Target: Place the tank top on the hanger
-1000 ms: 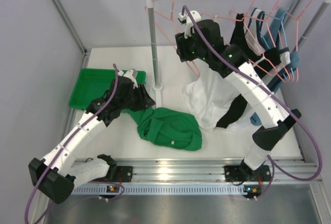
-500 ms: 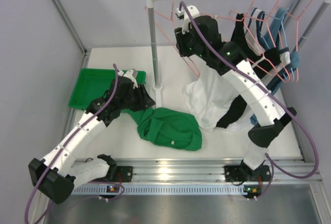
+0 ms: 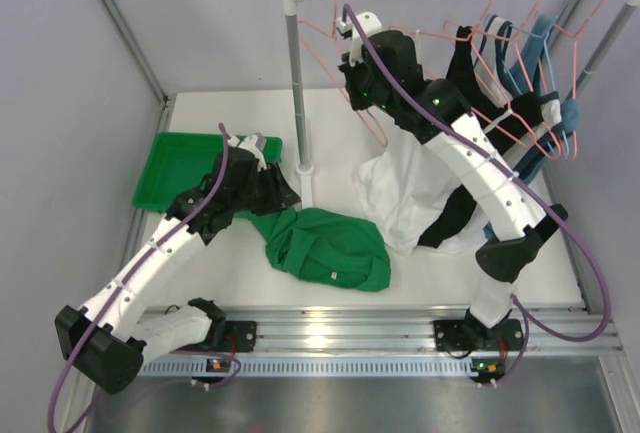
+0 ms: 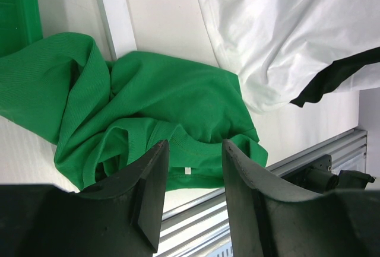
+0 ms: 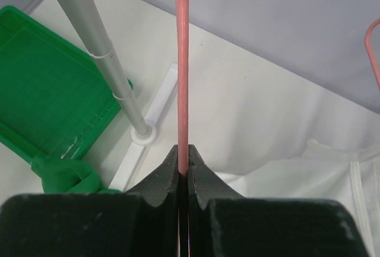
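The green tank top (image 3: 325, 246) lies crumpled on the white table, near the front, and fills the middle of the left wrist view (image 4: 154, 108). My left gripper (image 3: 272, 191) hovers over its left part, open and empty, its fingers (image 4: 148, 197) apart above the neckline. My right gripper (image 3: 352, 78) is raised by the rail's left end, shut on the wire of a salmon-pink hanger (image 3: 335, 38) that hangs from the rail. In the right wrist view the pink wire (image 5: 182, 61) runs straight up from between my closed gripper (image 5: 183, 161).
A green tray (image 3: 195, 168) sits at the back left. The rack's upright pole (image 3: 296, 83) stands mid-table on a white foot. White and black tops (image 3: 420, 188), more pink hangers and blue hangers (image 3: 545, 53) hang on the rail at right.
My right gripper has risen a little and shifted slightly left and has just closed on the pink hanger. The left arm and the tank top have not moved.
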`<action>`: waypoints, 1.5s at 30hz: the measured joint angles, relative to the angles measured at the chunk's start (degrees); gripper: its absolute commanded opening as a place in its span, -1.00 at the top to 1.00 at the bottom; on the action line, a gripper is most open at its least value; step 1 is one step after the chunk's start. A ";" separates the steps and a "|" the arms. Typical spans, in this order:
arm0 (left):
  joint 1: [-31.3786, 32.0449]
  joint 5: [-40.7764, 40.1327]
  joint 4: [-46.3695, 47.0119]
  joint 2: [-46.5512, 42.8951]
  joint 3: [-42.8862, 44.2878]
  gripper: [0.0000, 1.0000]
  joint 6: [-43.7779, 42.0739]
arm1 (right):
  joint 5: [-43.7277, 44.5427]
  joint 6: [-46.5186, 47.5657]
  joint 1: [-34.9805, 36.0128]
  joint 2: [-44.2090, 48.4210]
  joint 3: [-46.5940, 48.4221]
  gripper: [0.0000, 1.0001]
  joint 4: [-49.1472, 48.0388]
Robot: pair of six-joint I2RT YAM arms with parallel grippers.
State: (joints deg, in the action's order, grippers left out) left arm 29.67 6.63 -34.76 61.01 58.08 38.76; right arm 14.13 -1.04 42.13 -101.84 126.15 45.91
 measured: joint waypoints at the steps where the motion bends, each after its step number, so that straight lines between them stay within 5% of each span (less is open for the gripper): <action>1: 0.00 0.02 0.00 0.00 0.00 0.08 0.00 | 0.31 0.02 0.00 0.00 0.00 1.00 0.00; 30: 0.00 0.00 -0.09 -0.96 -1.77 0.02 0.02 | 4.79 -0.02 0.04 9.81 -8.61 1.00 -7.04; 38: 0.39 0.20 0.24 -3.17 -10.27 0.01 1.40 | 4.46 -2.73 0.04 19.34 -20.11 1.00 -6.14; 45: 8.35 -5.11 -0.20 -3.13 -16.76 0.02 3.34 | -0.66 -8.79 1.97 39.04 -39.89 1.00 -4.52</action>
State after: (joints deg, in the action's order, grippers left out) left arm 38.02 1.52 -34.96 57.89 41.32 42.11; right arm 13.47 -9.82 44.10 -62.81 86.26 41.39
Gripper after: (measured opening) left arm 0.493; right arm 0.022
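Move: About 13 cm back, 5 cm left and 39 cm below the right hand, which already grips the pink hanger, lies the tank top. The rod under the hanger's hook is some 12 cm ahead, 3 cm left and 15 cm above; the hanging white cloth is 14 cm right and 2 cm back. From the left hand the tank top lies 2 cm ahead, 5 cm right, 20 cm down; the green tray, 24 cm ahead, 23 cm left. Lifting the pinched pink hanger about 4.5 cm while easing right, the right hand then draws it back and farther right, sinking again, away from the rod and ending some 13 cm nearer the base, with a slight roll. The half-open left hand waits, then sinks about 10 cm and draws back towards the tank top's near edge, tilting a little, without reaching the cloth. ##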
